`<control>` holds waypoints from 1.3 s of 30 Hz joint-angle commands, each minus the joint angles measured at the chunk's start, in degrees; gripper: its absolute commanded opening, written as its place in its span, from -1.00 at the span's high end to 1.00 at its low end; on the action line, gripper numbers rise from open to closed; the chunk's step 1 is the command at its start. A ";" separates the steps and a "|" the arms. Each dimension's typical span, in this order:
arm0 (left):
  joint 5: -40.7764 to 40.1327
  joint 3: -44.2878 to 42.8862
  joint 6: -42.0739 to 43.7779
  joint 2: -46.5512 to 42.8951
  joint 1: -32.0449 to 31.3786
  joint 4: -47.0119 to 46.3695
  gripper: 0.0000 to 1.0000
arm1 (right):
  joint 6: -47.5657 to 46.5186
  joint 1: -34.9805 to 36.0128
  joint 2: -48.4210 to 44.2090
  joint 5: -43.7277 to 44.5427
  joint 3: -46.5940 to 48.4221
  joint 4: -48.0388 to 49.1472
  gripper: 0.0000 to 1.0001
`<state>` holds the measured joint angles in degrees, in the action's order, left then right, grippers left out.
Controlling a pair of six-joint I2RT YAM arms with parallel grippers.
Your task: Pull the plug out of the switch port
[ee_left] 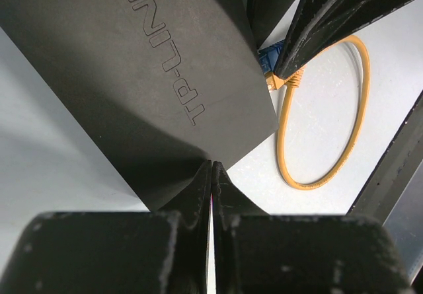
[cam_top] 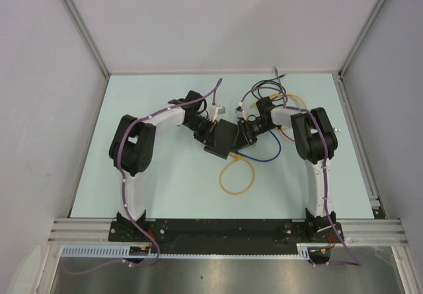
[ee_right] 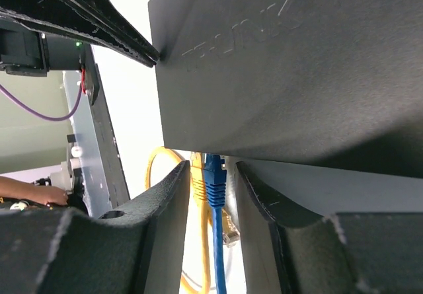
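The switch (cam_top: 225,135) is a flat matte-black box in the middle of the table, also in the left wrist view (ee_left: 132,63) and the right wrist view (ee_right: 297,69). A blue plug (ee_right: 213,178) and a yellow plug (ee_right: 197,175) sit side by side in its ports. My right gripper (ee_right: 211,175) is open, its fingers on either side of both plugs, with a gap beside the blue one. My left gripper (ee_left: 211,167) is shut and empty, its tips against the switch's edge. The yellow cable (cam_top: 238,172) loops towards the front.
A tangle of cables and black adapters (cam_top: 264,99) lies at the back right, and a blue cable (cam_top: 272,150) curves off to the right of the switch. A loose clear plug (ee_right: 228,228) hangs below the right fingers. Enclosure walls stand on three sides.
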<state>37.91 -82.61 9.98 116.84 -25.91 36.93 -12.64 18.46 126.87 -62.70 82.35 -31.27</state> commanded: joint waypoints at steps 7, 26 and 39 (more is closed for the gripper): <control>-4.51 1.66 1.10 0.76 -0.28 0.07 0.98 | -0.81 1.40 1.10 1.79 1.85 0.50 0.35; -5.13 2.71 1.54 0.15 -0.37 -0.19 0.99 | 1.48 0.44 2.86 6.35 2.03 1.12 1.00; -5.83 2.37 1.62 0.50 -0.46 -0.54 0.99 | -4.40 -0.09 3.20 11.63 3.43 -8.62 1.00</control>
<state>37.89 -82.06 9.98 116.55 -25.91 36.27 -11.07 18.94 128.35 -60.20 84.05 -33.21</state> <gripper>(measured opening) 0.012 0.046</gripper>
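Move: The blue plug, in the switch's right-hand side, lies almost between the right hand's open fingers, level fore and aft, about 1 cm to the left and 1 cm lower. The yellow plug sits about 2 cm back, 1 cm left and 1 cm lower; the switch's middle is some 6 cm left and 3 cm ahead. From the left hand, the blue plug is roughly 8 cm right, 1 cm ahead and 2 cm lower. The blue plug is pinched where it enters the switch: the right hand sinks about 1 cm in all, first edging half a centimetre left towards the switch and then drifting back right, and its fingers snap shut around the plug late on. The left hand stays put, its closed fingertips still on the switch's near end. ##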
